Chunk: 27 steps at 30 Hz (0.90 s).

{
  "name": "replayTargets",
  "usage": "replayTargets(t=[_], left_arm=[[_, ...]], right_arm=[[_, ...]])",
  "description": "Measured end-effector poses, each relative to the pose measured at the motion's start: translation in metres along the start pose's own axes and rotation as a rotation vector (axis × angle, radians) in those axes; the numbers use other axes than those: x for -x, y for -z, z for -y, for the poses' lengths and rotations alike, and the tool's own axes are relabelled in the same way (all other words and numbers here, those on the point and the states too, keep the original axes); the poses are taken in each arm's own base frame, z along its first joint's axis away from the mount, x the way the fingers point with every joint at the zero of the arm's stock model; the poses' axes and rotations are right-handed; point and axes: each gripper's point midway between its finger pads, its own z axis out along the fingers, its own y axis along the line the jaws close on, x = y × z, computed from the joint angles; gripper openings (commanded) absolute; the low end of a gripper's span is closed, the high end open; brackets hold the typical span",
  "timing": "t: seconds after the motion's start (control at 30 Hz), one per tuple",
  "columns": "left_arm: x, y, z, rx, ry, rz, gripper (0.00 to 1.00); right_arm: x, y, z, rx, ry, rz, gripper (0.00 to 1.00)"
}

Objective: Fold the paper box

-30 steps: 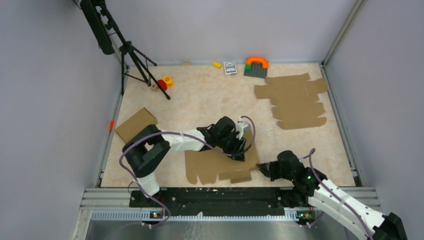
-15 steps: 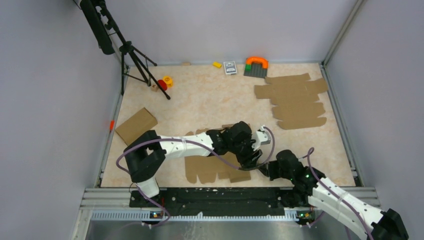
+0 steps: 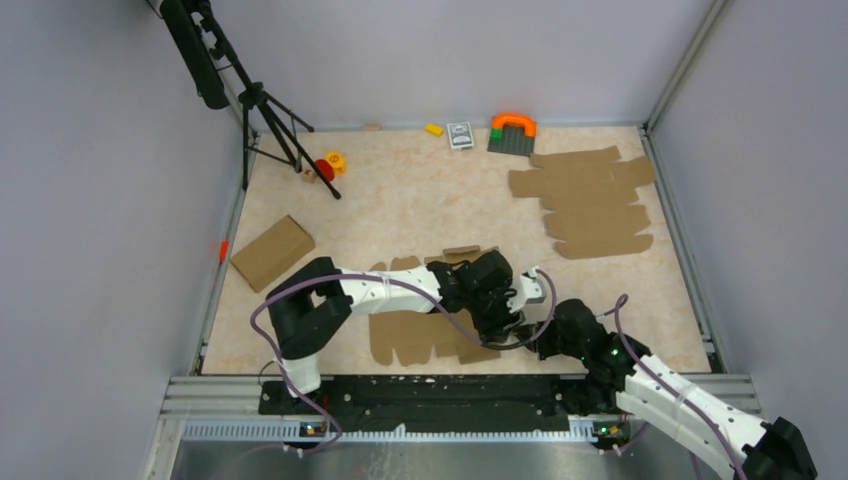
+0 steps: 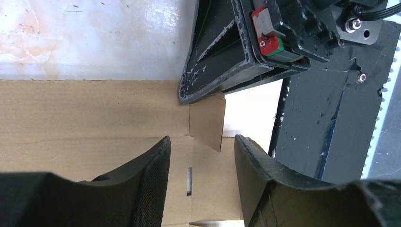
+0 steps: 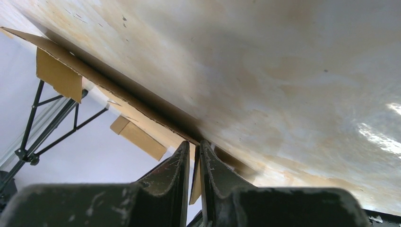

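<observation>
The paper box [image 3: 425,335] lies flat as a brown die-cut sheet near the table's front edge. My left arm reaches across it, and my left gripper [image 3: 510,318] hovers over the sheet's right end. In the left wrist view that gripper [image 4: 201,139] is open with nothing held, above a slotted panel [image 4: 208,175]. My right gripper [image 3: 535,335] sits at the sheet's right edge. Its jaws [image 5: 194,144] are shut on a thin cardboard flap of the box [image 5: 59,75]. The left wrist view shows its fingers [image 4: 213,80] pinching a small tab [image 4: 206,125].
A pile of similar cardboard sheets [image 3: 590,200] lies at the back right. A folded brown box [image 3: 272,250] rests at the left. A black tripod [image 3: 270,115] stands at the back left, beside small toys [image 3: 328,165]. More toys [image 3: 512,130] line the back wall.
My left arm has shifted a little at the sheet's right end, and its jaws have widened. The right gripper has stayed on the flap.
</observation>
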Motion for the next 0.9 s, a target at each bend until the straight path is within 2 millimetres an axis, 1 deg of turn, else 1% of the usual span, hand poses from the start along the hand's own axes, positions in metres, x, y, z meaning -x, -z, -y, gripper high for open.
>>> replayTargets(t=[0.07,0.17,0.23,0.37,0.43,0.53,0.57,0.67,0.73,0.9], left_arm=[[-0.001,-0.001,0.0,-0.002,-0.001,-0.004,0.49],[-0.001,-0.001,0.001,-0.004,-0.003,-0.005,0.39],[-0.002,-0.001,0.001,-0.006,-0.007,-0.006,0.31],[-0.003,-0.003,0.001,-0.01,-0.012,-0.014,0.1],[-0.003,-0.004,0.002,-0.017,-0.013,-0.019,0.02],[-0.003,-0.004,0.004,-0.026,-0.02,-0.021,0.0],[-0.003,-0.004,0.004,-0.026,-0.02,-0.02,0.0],[-0.002,-0.004,0.004,-0.025,-0.02,-0.019,0.0],[0.0,-0.004,0.003,-0.024,-0.019,-0.016,0.0],[0.011,-0.003,0.001,-0.034,-0.011,0.009,0.0]], right_arm=[[0.0,0.0,0.0,0.001,0.0,0.0,0.12],[0.0,0.0,0.0,0.001,0.0,-0.001,0.12],[0.0,0.0,0.0,0.001,0.0,0.0,0.12],[0.0,0.0,0.001,-0.002,0.0,0.002,0.12],[0.001,0.0,0.001,-0.004,-0.002,0.004,0.12],[0.001,0.0,0.002,-0.008,-0.006,0.006,0.13],[0.002,0.0,0.002,-0.01,-0.007,0.007,0.16],[0.002,0.0,0.004,-0.015,-0.009,0.009,0.32],[0.003,0.0,0.004,-0.017,-0.01,0.01,0.41],[0.004,0.005,0.001,-0.005,-0.008,0.022,0.61]])
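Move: The corner tab, folded across from the near end of the box's long side wall, hangs between the left hand's open fingers, its middle about 2 cm to the right and 1 cm below. The standing side wall has its middle some 9 cm ahead and 3 cm to the right; the near end flap lies roughly 3 cm back, 4 cm left and 4 cm below. From the right hand, closed on that wall corner, the tab is about 2 cm left and 1 cm up, and the wall's middle about 10 cm ahead. Almost in place, the left hand shuts its fingers from half open onto the corner tab, easing down half a centimetre as they close, then draws about 1 cm to the right and slightly up with the tab pinched. The right hand holds still at the wall corner until the tab is gripped, then opens its fingers to about half and frees the cardboard. ##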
